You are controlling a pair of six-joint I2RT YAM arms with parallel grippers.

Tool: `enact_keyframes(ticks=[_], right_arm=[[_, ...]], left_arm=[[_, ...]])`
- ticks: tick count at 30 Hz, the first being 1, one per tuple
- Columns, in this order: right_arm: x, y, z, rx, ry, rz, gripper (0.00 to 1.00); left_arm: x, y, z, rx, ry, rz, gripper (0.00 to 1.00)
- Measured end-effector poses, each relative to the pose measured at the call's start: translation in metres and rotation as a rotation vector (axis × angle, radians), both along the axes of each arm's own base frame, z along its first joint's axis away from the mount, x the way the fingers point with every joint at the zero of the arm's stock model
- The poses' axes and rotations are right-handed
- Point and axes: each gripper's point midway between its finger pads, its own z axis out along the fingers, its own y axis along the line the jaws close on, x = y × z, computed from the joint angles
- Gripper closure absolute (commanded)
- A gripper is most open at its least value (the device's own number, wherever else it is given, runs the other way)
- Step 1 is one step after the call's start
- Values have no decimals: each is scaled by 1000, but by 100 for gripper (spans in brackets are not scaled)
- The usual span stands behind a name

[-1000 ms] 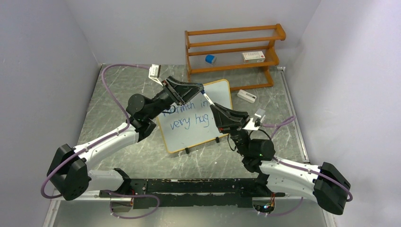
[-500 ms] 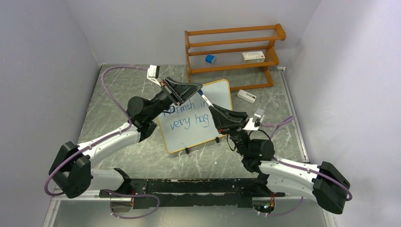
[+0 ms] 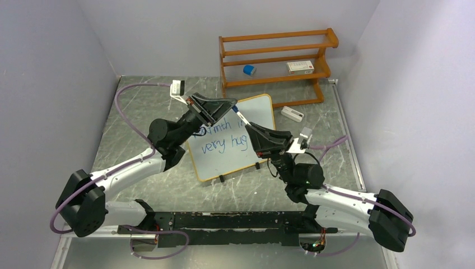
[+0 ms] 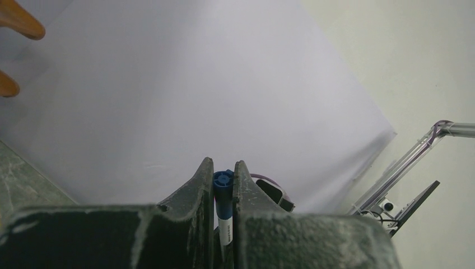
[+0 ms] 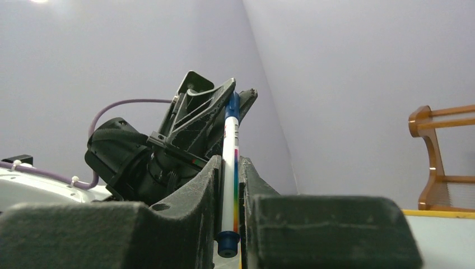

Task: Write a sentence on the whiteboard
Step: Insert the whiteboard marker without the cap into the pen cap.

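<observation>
The whiteboard (image 3: 224,163) lies tilted on the table, its orange-tan frame showing. The sentence (image 3: 223,140) is in blue handwriting, two lines partly covered by the arms; "very hug" reads clearly. A white marker (image 3: 240,114) with a blue cap spans between both grippers above the board. My left gripper (image 3: 233,104) is shut on the marker's blue cap (image 4: 223,184), with the left gripper (image 4: 223,166) jaws tight against it. My right gripper (image 3: 248,126) is shut on the marker's white barrel (image 5: 230,131); the right gripper (image 5: 229,162) holds it near the blue tail end.
An orange wooden shelf rack (image 3: 274,56) stands at the back, holding a small blue object (image 3: 249,70) and a white box (image 3: 300,67). A white eraser-like block (image 3: 292,114) lies on the table right of the board. Walls close in on the left, back and right.
My left gripper has closed on the marker's cap, and the left wrist has shifted slightly up and left. The right gripper keeps its hold on the barrel.
</observation>
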Motion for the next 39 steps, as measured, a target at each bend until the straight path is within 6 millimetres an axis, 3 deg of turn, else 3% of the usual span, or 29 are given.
enact_keyframes(ticks=[18, 25, 31, 35, 39], right_arm=[[-13, 4, 24, -6, -81, 63, 100], [-15, 8, 20, -34, -79, 85, 100], [-12, 10, 13, -69, -57, 84, 100], [2, 8, 5, -99, -14, 33, 100], [12, 7, -6, -138, 22, -11, 100]], left_arm=[[-26, 4, 28, -61, -97, 88, 95], [-29, 12, 24, -2, -102, 158, 95], [-20, 15, 10, 107, -67, 220, 58], [-14, 5, -25, 248, -25, 188, 45], [8, 21, -47, 345, 23, 250, 38]])
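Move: The blue cap is already between my left fingertips. The marker body enters it from below, its middle about 3 cm back, 3 cm to the right and 3 cm below that hand. From my right hand, which grips the marker's tail part, the cap is roughly 5 cm ahead, 5 cm to the left and 5 cm above. The written whiteboard's middle lies about 6 cm ahead of my left hand, straight in line sideways and some 30 cm below. With the cap still pinched in my left fingers and the marker in my right, I carry both back and up together by roughly 3 cm. Then my left fingers open and let go of the cap, and that hand drops about 7 cm and swings forward, rolling some 20 degrees left side up. My right hand keeps its grip and eases forward and down about 3 cm. ##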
